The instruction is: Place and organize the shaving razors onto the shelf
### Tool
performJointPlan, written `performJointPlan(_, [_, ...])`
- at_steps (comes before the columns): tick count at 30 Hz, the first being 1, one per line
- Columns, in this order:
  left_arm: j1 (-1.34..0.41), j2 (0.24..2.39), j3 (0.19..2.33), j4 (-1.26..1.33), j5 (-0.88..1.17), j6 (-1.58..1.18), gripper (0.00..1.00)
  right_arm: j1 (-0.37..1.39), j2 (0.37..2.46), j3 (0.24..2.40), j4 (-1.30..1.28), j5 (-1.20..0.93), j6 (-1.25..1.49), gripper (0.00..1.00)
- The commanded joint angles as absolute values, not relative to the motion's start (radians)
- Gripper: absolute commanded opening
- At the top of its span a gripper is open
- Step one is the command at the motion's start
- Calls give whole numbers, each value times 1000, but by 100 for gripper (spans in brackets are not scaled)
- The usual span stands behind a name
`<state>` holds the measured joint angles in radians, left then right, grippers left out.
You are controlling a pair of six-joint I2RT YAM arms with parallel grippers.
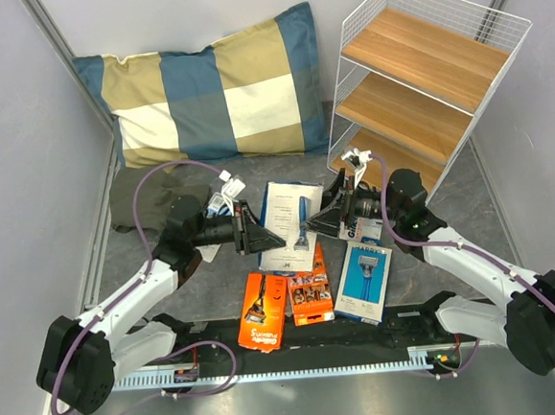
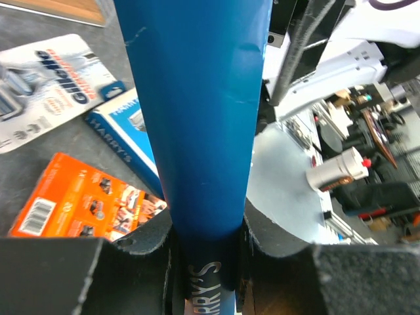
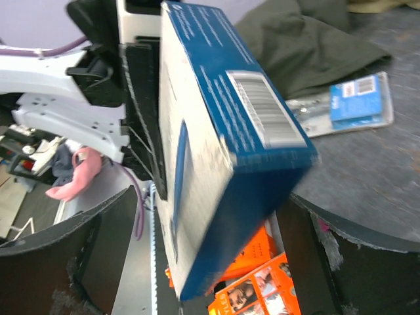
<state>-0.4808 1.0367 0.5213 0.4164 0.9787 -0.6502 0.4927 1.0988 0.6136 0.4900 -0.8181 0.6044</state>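
Note:
A blue-and-white razor box (image 1: pixel 285 221) is lifted on edge over the table's middle. My left gripper (image 1: pixel 263 235) is shut on its left end; in the left wrist view the box (image 2: pixel 197 118) sits between both pads of the gripper (image 2: pixel 207 230). My right gripper (image 1: pixel 320 221) stands open around the box's other end (image 3: pixel 223 151), with a gap on each side of the gripper (image 3: pixel 210 216). Two orange cards (image 1: pixel 265 314) (image 1: pixel 311 289) and a second blue box (image 1: pixel 365 279) lie in front. One blister pack (image 1: pixel 224 200) lies by the left arm, another (image 1: pixel 354 228) under the right gripper. The shelf (image 1: pixel 421 71) stands far right.
A blue-and-tan checked pillow (image 1: pixel 216 92) leans at the back. A dark green cloth (image 1: pixel 147 203) lies at the left, behind the left arm. Grey walls close in both sides.

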Motion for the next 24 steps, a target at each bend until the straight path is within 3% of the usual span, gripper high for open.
performJointPlan(1, [-537, 1090, 615, 446, 1009, -627, 6, 499, 1086, 607, 646, -949, 666, 93])
performJointPlan(5, [-594, 1152, 664, 446, 1000, -621, 6, 526, 1081, 637, 568, -971, 621, 89])
performJointPlan(8, [-600, 1170, 683, 448, 993, -620, 8, 535, 1088, 667, 459, -969, 548, 74])
performJointPlan(9, [-600, 1167, 686, 445, 986, -614, 10, 534, 1092, 673, 440, -976, 537, 63])
performJointPlan(12, [-601, 1155, 709, 385, 954, -575, 23, 535, 1097, 680, 400, -973, 508, 43])
performJointPlan(15, [-601, 1147, 741, 318, 924, -536, 40, 535, 1106, 687, 373, -957, 486, 33])
performJointPlan(16, [-600, 1144, 752, 292, 907, -520, 54, 534, 1109, 699, 345, -944, 479, 32])
performJointPlan(19, [-600, 1117, 791, 151, 769, -465, 80, 534, 1094, 732, 260, -878, 434, 27])
performJointPlan(24, [-600, 1026, 816, 58, 502, -463, 91, 534, 1026, 768, 129, -671, 394, 15])
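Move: Pinched at its left edge by the left fingers, the razor box has its middle about 6 cm to that hand's right and 1 cm ahead; the open right gripper it is being taken to lies some 13 cm right and 5 cm ahead. From the right hand, the box's middle is 8 cm left and 3 cm back. About 20 cm below that hand lie a blister pack, 10 cm right and 6 cm back, and an orange photo box, 4 cm left and 22 cm back. Passing the razor box across in mid-air, the left hand carries it roughly 3.5 cm to the right while the right hand draws back about 2.5 cm and closes its fingers on the box's right-hand part. Once it is gripped there, the left fingers open wide and that hand moves forward some 4 cm and slightly up, turning counter-clockwise, while the right keeps its hold. ##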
